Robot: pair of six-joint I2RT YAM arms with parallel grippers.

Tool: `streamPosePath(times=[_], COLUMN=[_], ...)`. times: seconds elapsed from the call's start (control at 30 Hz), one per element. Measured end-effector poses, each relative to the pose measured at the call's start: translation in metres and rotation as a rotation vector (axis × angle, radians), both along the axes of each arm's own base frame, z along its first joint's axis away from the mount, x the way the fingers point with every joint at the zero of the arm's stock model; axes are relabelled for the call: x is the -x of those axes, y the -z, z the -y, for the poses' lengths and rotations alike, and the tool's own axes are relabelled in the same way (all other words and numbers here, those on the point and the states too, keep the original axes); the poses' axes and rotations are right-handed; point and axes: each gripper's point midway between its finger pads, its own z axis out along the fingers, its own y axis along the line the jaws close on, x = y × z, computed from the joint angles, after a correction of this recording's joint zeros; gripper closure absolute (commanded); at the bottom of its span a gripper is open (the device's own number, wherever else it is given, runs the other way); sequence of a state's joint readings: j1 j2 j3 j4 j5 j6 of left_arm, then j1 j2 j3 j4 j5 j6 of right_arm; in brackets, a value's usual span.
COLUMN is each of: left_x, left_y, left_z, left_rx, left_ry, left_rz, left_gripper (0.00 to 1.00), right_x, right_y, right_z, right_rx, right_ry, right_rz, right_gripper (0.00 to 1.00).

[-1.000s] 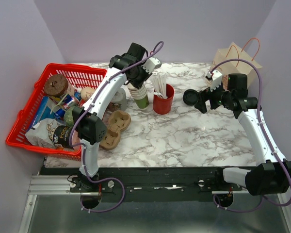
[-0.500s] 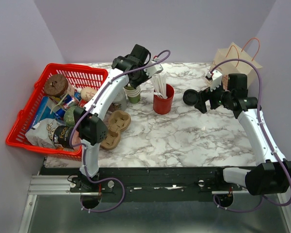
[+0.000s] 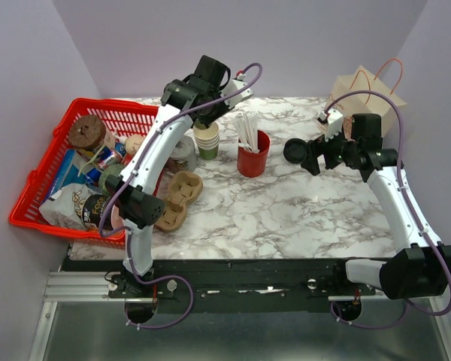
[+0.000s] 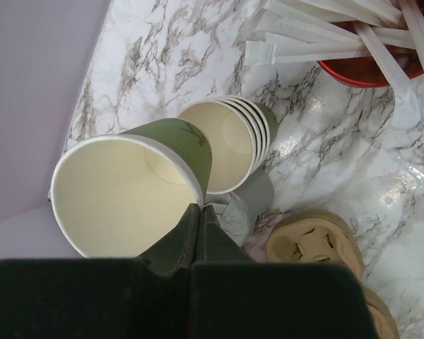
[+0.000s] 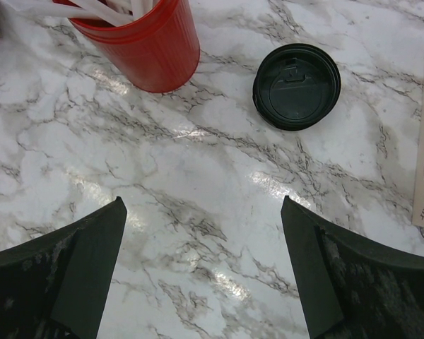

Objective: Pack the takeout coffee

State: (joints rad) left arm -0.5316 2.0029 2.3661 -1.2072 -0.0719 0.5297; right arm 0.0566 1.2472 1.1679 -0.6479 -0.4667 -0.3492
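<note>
My left gripper (image 4: 200,208) is shut on the rim of an empty olive-green paper cup (image 4: 127,191), cream inside and lidless, held in the air beside and above the stack of lidless cups (image 4: 230,145). In the top view the left gripper (image 3: 199,101) hangs over that stack (image 3: 207,141), and the held cup is mostly hidden by the wrist. A round black lid (image 5: 296,86) lies flat on the marble, also in the top view (image 3: 294,151). My right gripper (image 5: 203,201) is open and empty, just short of the lid (image 3: 310,158).
A red cup of white straws (image 3: 252,154) stands between the stack and the lid. Cardboard cup carriers (image 3: 177,197) lie left of centre. A red basket (image 3: 52,150) of groceries sits at the left edge. A paper bag (image 3: 364,90) stands at the back right.
My left gripper has lifted one green cup off the stack and carried it up and slightly left. The stack stays on the table. The right arm has not moved.
</note>
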Motion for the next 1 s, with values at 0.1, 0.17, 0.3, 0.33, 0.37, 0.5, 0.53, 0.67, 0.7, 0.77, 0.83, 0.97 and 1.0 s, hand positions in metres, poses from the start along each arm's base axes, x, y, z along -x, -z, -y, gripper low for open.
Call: streamPosePath(times=[0.1,0.17,0.3,0.33,0.37,0.5,0.53,0.67,0.7,0.77,0.83,0.97,1.0], left_x=[0.010,0.019,0.059,0.073,0.089,0.142,0.152,0.185,0.194,0.209,0.223,0.244,0.248], left_y=[-0.018,-0.032,-0.050,-0.049,-0.044,-0.012,-0.001,0.052,0.067,0.087,0.102,0.118,0.120], left_z=[-0.002,-0.001,0.001,0.000,0.002,0.010,0.013,0.026,0.028,0.031,0.037,0.058,0.063], left_rx=[0.026,0.060,0.129,0.133,0.141,0.121,0.109,0.061,0.041,0.013,-0.007,-0.007,-0.002], left_ry=[0.012,0.036,0.121,0.143,0.177,0.292,0.319,0.402,0.422,0.456,0.499,0.575,0.588], left_rz=[0.024,0.038,0.036,0.022,0.007,-0.084,-0.116,-0.229,-0.260,-0.295,-0.317,-0.313,-0.310], left_gripper=[1.00,1.00,1.00,1.00,1.00,1.00,1.00,1.00,1.00,1.00,1.00,1.00,1.00], right_x=[-0.002,-0.003,-0.006,-0.006,-0.006,-0.006,-0.006,-0.006,-0.006,-0.006,-0.006,-0.009,-0.010], right_y=[0.002,0.002,-0.004,-0.005,-0.006,-0.005,-0.005,-0.005,-0.005,-0.005,-0.005,-0.001,0.000], right_z=[0.000,0.000,-0.001,-0.001,-0.001,-0.001,-0.001,-0.002,-0.002,-0.002,-0.001,0.003,0.004], right_rx=[0.000,0.000,-0.006,-0.008,-0.011,-0.018,-0.021,-0.027,-0.029,-0.031,-0.031,-0.023,-0.021], right_ry=[0.000,0.001,0.005,0.007,0.008,0.016,0.018,0.025,0.027,0.032,0.042,0.070,0.077], right_rz=[-0.008,-0.009,0.002,0.003,0.003,-0.005,-0.006,-0.012,-0.013,-0.016,-0.021,-0.031,-0.034], right_gripper=[0.00,0.00,0.00,0.00,0.00,0.00,0.00,0.00,0.00,0.00,0.00,0.00,0.00])
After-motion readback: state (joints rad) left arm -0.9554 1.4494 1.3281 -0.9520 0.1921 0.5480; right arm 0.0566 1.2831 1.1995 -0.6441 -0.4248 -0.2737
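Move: The open patch of table where I'm bringing the paper cup already in my left hand lies about 26 cm back, 7 cm right and 21 cm below that hand. The cup stack sits almost straight under me, 1 cm back and 14 cm down; the red straw holder is some 7 cm back and 14 cm right, the cup carrier about 18 cm back and 11 cm left. From my right hand the patch is roughly 13 cm back and 28 cm left. Keeping the paper cup pinched by its rim, my left hand lifts another 5 cm or so while starting back, then sweeps about 25 cm back from the stack and sinks well below its starting height, drifting right near the end over the open table. On the way my wrist swings some 35 degrees clockwise and my fingers tip further down. ##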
